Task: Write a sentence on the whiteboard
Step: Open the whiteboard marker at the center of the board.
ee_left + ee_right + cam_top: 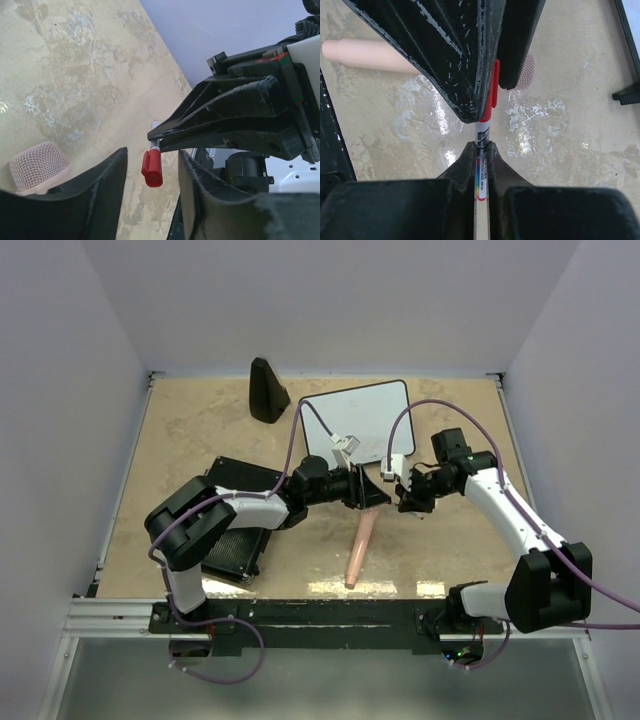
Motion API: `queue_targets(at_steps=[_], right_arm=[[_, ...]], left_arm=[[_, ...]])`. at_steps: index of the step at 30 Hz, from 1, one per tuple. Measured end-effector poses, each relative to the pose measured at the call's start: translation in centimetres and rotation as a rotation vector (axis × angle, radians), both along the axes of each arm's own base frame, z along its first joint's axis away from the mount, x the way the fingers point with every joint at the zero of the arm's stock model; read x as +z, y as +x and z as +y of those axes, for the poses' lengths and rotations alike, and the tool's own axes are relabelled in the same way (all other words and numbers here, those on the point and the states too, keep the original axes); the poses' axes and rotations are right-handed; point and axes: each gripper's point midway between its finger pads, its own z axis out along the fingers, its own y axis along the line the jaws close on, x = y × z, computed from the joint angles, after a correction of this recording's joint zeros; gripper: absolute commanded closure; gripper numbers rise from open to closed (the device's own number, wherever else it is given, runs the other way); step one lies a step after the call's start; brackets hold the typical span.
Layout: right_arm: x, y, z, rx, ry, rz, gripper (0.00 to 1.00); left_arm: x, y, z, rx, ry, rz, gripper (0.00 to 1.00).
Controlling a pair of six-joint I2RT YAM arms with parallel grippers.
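Note:
The whiteboard [365, 420] lies flat at the back centre of the table, its face blank. In front of it the two grippers meet tip to tip. My right gripper [480, 145] is shut on the white barrel of a marker [481, 170]. The marker's red cap [152, 167] points at my left gripper [152, 152]. Its fingers stand on either side of the cap, with a gap on each side. In the top view the marker is hidden between the left gripper [378, 492] and the right gripper [404, 495].
A pink rod with a mesh end [360, 545] lies on the table just under the grippers. A black ribbed case [235, 540] sits under the left arm. A black wedge-shaped object [267, 390] stands at the back left. The board's black stand leg [627, 95] shows at the right.

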Motion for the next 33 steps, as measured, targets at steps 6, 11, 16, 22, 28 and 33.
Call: queue_targets(at_steps=[6, 11, 16, 22, 28, 33], right_arm=[[0.0, 0.3, 0.2, -0.017, 0.007, 0.0, 1.0], [0.0, 0.3, 0.4, -0.023, 0.006, 0.006, 1.0], [0.0, 0.2, 0.4, -0.034, 0.007, 0.015, 0.55], [2.2, 0.9, 0.7, -0.061, 0.058, -0.013, 0.31], [10.2, 2.4, 2.4, -0.065, 0.271, -0.142, 0.3], [13.7, 0.7, 5.5, -0.02, 0.503, -0.034, 0.25]], left_arm=[[-0.3, -0.3, 0.0, -0.022, 0.015, -0.004, 0.73], [-0.5, -0.4, 0.0, -0.028, 0.029, -0.009, 1.0], [-0.5, -0.3, 0.0, -0.03, 0.03, -0.021, 1.0], [-0.1, -1.1, 2.9, 0.032, 0.002, -0.029, 1.0], [4.1, -1.4, 8.7, 0.201, -0.14, -0.088, 1.0], [8.5, -2.1, 11.6, 0.287, -0.297, -0.144, 1.0]])
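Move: The whiteboard marker, held at its body by the right fingers, has its middle about 5 cm right and 2 cm back of the left hand, with the red cap between the left's half-open fingers; from the right hand the marker's middle is about 1 cm left, level. From the left hand, the pink tube lies some 10 cm back, 6 cm left and 11 cm below, the whiteboard roughly 27 cm ahead, 7 cm left and 8 cm lower. Shut the left fingers on the marker's red cap while the right keeps its pinch on the body, then open the right fingers wide to let go. Carry the marker left about 12 cm and up some 8 cm, turning the left wrist counter-clockwise; meanwhile lift the right hand about 14 cm and 5 cm left, swinging its fingertips up by some 30 degrees. ##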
